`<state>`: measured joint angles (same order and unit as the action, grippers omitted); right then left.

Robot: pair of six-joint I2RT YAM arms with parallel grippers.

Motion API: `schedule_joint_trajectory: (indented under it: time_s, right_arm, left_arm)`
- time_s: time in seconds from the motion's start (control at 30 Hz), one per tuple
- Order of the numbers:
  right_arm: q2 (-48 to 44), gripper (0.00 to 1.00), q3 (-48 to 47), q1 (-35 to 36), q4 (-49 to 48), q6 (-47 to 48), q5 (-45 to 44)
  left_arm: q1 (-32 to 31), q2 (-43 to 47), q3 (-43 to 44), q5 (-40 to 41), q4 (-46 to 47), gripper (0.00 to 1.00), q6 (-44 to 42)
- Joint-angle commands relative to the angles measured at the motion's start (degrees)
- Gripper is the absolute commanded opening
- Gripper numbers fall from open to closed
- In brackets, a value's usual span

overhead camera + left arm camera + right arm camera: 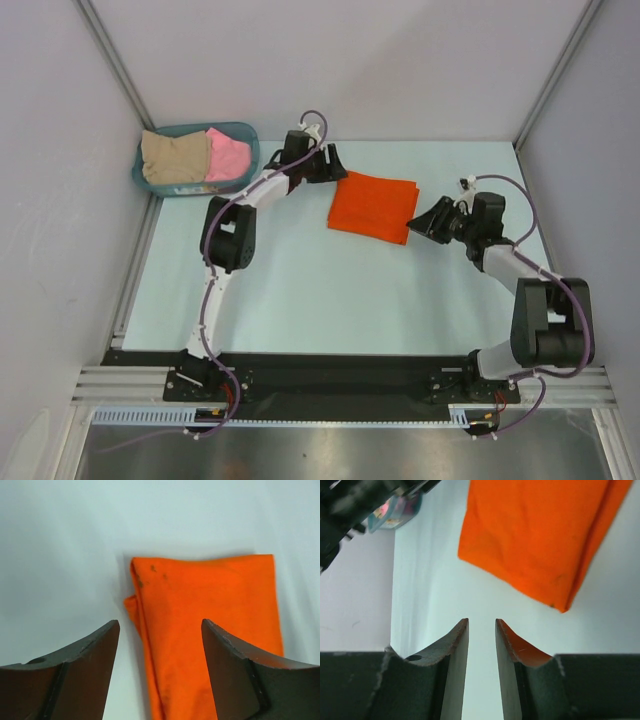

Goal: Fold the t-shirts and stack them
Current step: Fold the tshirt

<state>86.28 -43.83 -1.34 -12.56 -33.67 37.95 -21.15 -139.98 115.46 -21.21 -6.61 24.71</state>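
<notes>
The bright orange t-shirt (373, 205) lies folded into a flat rectangle on the pale table, at the back middle. My left gripper (338, 165) is open and empty just off its far left corner; in the left wrist view the jaws (160, 625) stand wide apart over the shirt's (210, 620) left edge. My right gripper (420, 224) is at the shirt's near right corner, with a narrow gap between its jaws (482, 622) and nothing in them; the shirt (535, 535) lies just beyond. The pink t-shirt (229, 153) and the beige t-shirt (172, 156) lie crumpled in the basket.
The teal plastic basket (246, 136) stands at the back left corner, partly off the table mat, and also shows in the right wrist view (395, 512). Grey walls with aluminium posts enclose the table on three sides. The left arm (350, 505) shows beyond the shirt.
</notes>
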Motion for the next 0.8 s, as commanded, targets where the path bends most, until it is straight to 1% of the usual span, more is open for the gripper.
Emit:
schedule_joint_trajectory:
  time_s: [0.0,0.03,0.13,0.23,0.3,0.33,0.43,0.6,0.67,0.77]
  right_arm:
    - [-5.76,0.34,4.19,0.73,2.1,2.12,0.97]
    - [-6.56,0.34,4.89,0.73,2.01,2.2,1.42]
    - [-9.63,0.34,7.18,0.64,2.1,2.38,3.26]
    - [-11.83,0.34,9.81,0.2,-1.14,1.15,5.55]
    - [-11.84,0.34,11.13,-0.41,-2.99,-0.43,7.91]
    - [-11.58,0.33,11.66,-1.2,-5.52,-1.21,8.79]
    - [-10.87,0.33,13.15,-3.3,-9.4,-3.68,11.35]
    - [-11.31,0.32,15.35,-6.04,-14.33,-6.93,14.69]
    - [-12.36,0.32,15.88,-6.48,-14.34,-7.11,15.04]
    - [-12.98,0.32,16.41,-6.57,-14.34,-7.2,15.57]
  left_arm:
    - [0.14,-4.41,8.54,1.7,-2.0,0.73,-3.71]
    - [0.31,-6.34,11.08,1.61,-2.18,0.73,-3.36]
    - [0.67,-8.98,14.86,1.61,-2.7,0.74,-2.04]
    - [1.19,-10.92,18.3,0.91,-4.64,0.73,0.32]
    - [1.89,-12.33,18.75,0.65,-4.99,0.73,2.44]
    - [2.16,-12.68,19.1,-0.92,-4.73,0.73,4.54]
    - [2.43,-14.87,21.55,-2.77,-5.86,0.73,7.27]
    - [2.34,-17.08,23.14,-2.26,-8.68,0.72,10.88]
    - [2.25,-17.6,23.32,-2.78,-9.82,0.71,13.69]
    - [1.64,-18.31,23.23,-2.08,-10.26,0.69,15.28]
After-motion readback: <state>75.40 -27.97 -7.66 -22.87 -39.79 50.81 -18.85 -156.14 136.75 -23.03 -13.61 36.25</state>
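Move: The left hand's nearest part of the folded orange t-shirt is its far left corner, about 4 cm ahead, 3 cm to the right and 7 cm below the open fingers; the shirt's middle is some 7 cm back and 10 cm right of this hand. The basket stands roughly 35 cm to its left and 3 cm farther out, a little below. From the right hand the shirt's middle lies about 14 cm ahead, 9 cm left and 12 cm below. The left hand, fingers staying wide apart, goes about 4 cm forward while sinking 4 cm towards the t-shirt's far left corner, mostly in a quick first half, then eases off and turns its wrist some 10 degrees. Meanwhile the right hand draws back about 6 cm towards its base, away from the shirt's near right corner, then stays there at nearly the same height and rolls about 10 degrees, its fingers still partly open and holding nothing. ##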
